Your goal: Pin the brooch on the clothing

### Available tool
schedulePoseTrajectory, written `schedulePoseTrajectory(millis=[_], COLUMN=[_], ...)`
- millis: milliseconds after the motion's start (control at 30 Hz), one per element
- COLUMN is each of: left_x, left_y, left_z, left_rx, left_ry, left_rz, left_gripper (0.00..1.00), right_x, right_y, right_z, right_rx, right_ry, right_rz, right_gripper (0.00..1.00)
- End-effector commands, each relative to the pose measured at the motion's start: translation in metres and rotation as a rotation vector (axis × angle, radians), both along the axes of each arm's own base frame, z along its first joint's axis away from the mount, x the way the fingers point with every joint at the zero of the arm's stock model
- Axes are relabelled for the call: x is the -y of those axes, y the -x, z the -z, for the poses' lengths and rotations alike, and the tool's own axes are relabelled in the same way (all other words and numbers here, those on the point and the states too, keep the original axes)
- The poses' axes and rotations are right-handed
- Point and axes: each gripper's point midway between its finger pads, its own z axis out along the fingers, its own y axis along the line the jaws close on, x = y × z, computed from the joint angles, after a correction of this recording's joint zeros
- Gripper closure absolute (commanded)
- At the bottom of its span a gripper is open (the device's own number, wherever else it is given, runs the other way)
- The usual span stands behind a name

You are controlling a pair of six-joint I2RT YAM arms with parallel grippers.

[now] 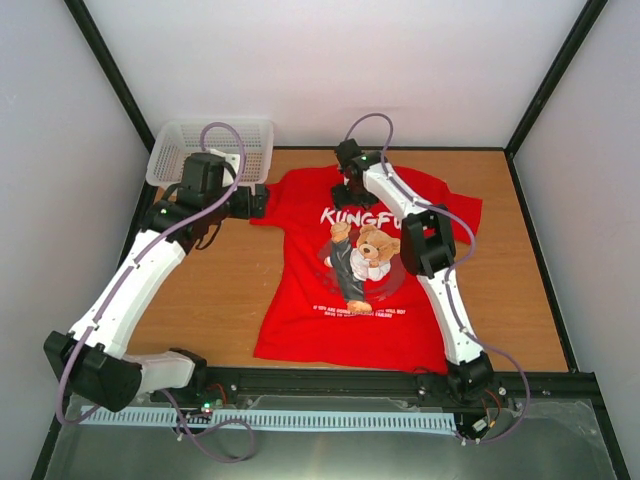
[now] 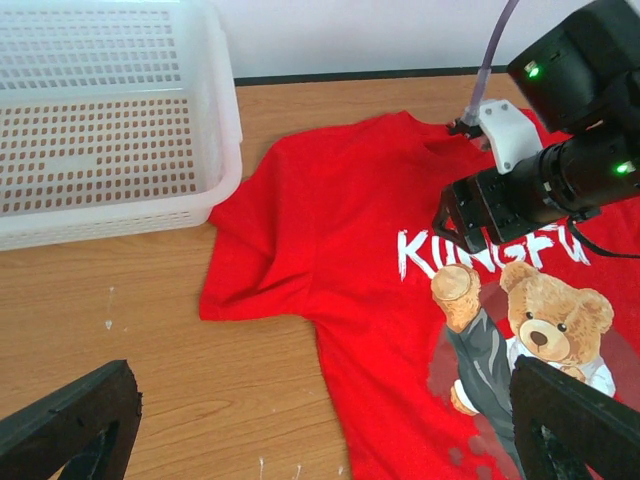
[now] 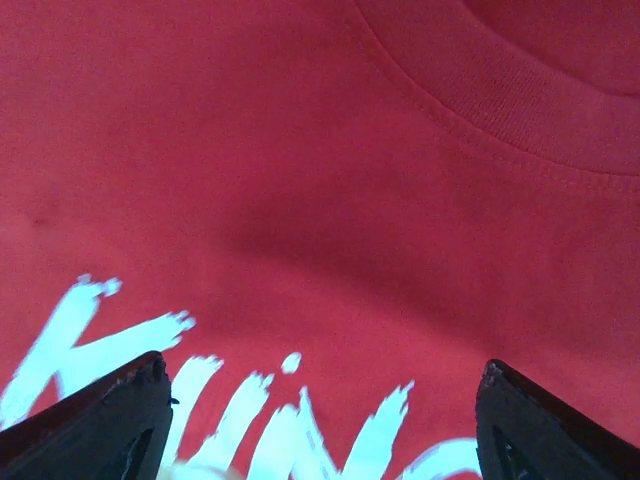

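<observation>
The clothing, a red T-shirt [image 1: 300, 300] with white "KUNGFU" lettering and a brown bear, lies flat on the wooden table. My right gripper [image 1: 350, 186] hovers low over its chest just below the collar [image 3: 480, 100]. Its jaws are open above the lettering [image 3: 250, 420], with only red cloth [image 3: 300, 180] and white letters between them. My left gripper [image 1: 258, 200] is open beside the shirt's left sleeve [image 2: 250, 290], holding nothing. From the left wrist, the right gripper [image 2: 462, 222] shows above the "KUNGFU" print. The brooch is not visible in any view.
A white mesh basket [image 1: 215, 140] stands at the table's back left corner, just behind the left gripper, and looks empty [image 2: 100, 120]. Bare wood [image 1: 520, 260] lies right of the shirt. Black frame posts and white walls close in the table.
</observation>
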Motion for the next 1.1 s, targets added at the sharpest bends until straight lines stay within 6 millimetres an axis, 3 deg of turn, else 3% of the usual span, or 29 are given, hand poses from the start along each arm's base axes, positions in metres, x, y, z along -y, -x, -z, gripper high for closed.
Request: schedulePoseTrajectory(millis=[0, 267, 400, 600, 700, 833, 867, 967, 1000, 1067], left_x=[-0.010, -0.020, -0.017, -0.009, -0.008, -0.016, -0.022, -0.053, -0.064, -0.087], left_y=[-0.002, -0.011, -0.015, -0.024, -0.024, -0.025, -0.025, -0.028, -0.028, -0.026], left_z=[0.001, 0.001, 0.003, 0.005, 0.009, 0.024, 0.029, 0.045, 0.049, 0.060], left_rx=[-0.001, -0.028, -0.050, -0.071, -0.075, -0.105, -0.122, -0.162, -0.173, -0.195], left_ry=[-0.030, -0.015, 0.009, 0.067, 0.099, 0.176, 0.207, 0.284, 0.310, 0.348], left_rz=[-0.024, -0.068, -0.073, -0.084, -0.095, -0.146, -0.168, -0.271, -0.308, -0.394], left_gripper=[0.00, 0.00, 0.00, 0.00, 0.00, 0.00, 0.00, 0.00, 0.00, 0.00], right_x=[0.007, 0.011, 0.008, 0.003, 0.008, 0.012, 0.012, 0.009, 0.010, 0.012], right_y=[-0.007, -0.034, -0.046, -0.072, -0.054, -0.005, 0.008, 0.054, 0.069, 0.091], right_z=[0.022, 0.044, 0.019, -0.063, -0.109, -0.151, -0.164, -0.172, -0.190, -0.197], right_rx=[-0.012, 0.037, 0.081, 0.245, 0.245, 0.203, 0.202, 0.170, 0.200, 0.202], right_ry=[0.054, 0.071, 0.015, -0.108, -0.151, -0.201, -0.228, -0.270, -0.297, -0.330], right_rz=[0.025, 0.039, 0.042, 0.038, 0.042, -0.011, -0.033, -0.104, -0.122, -0.135], right_gripper=[0.19, 0.20, 0.20, 0.15, 0.15, 0.15, 0.15, 0.15, 0.15, 0.15])
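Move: Shirt collar: about 11 cm ahead of the right hand and 4 cm to its right, some 3 cm lower. The KUNGFU lettering is roughly 3 cm back and 4 cm right; the bear print is 17 cm back and 3 cm right. From the high left hand, the brooch is about 10 cm ahead, 24 cm left and 27 cm down, with the white basket 25 cm ahead and 16 cm left, the near sleeve 16 cm straight ahead. No contact can be seen at either end. The right hand sinks about 2 cm to the shirt's chest and sweeps low towards the collar, nearly 6 cm forward, fingers staying open; then it lifts fast by some 20 cm and draws back about 10 cm, its fingers swinging up towards forward. The left hand, open, eases forward and down, then swings left and down towards the brooch, ending about 6 cm left and 6 cm lower, turning counter-clockwise. ##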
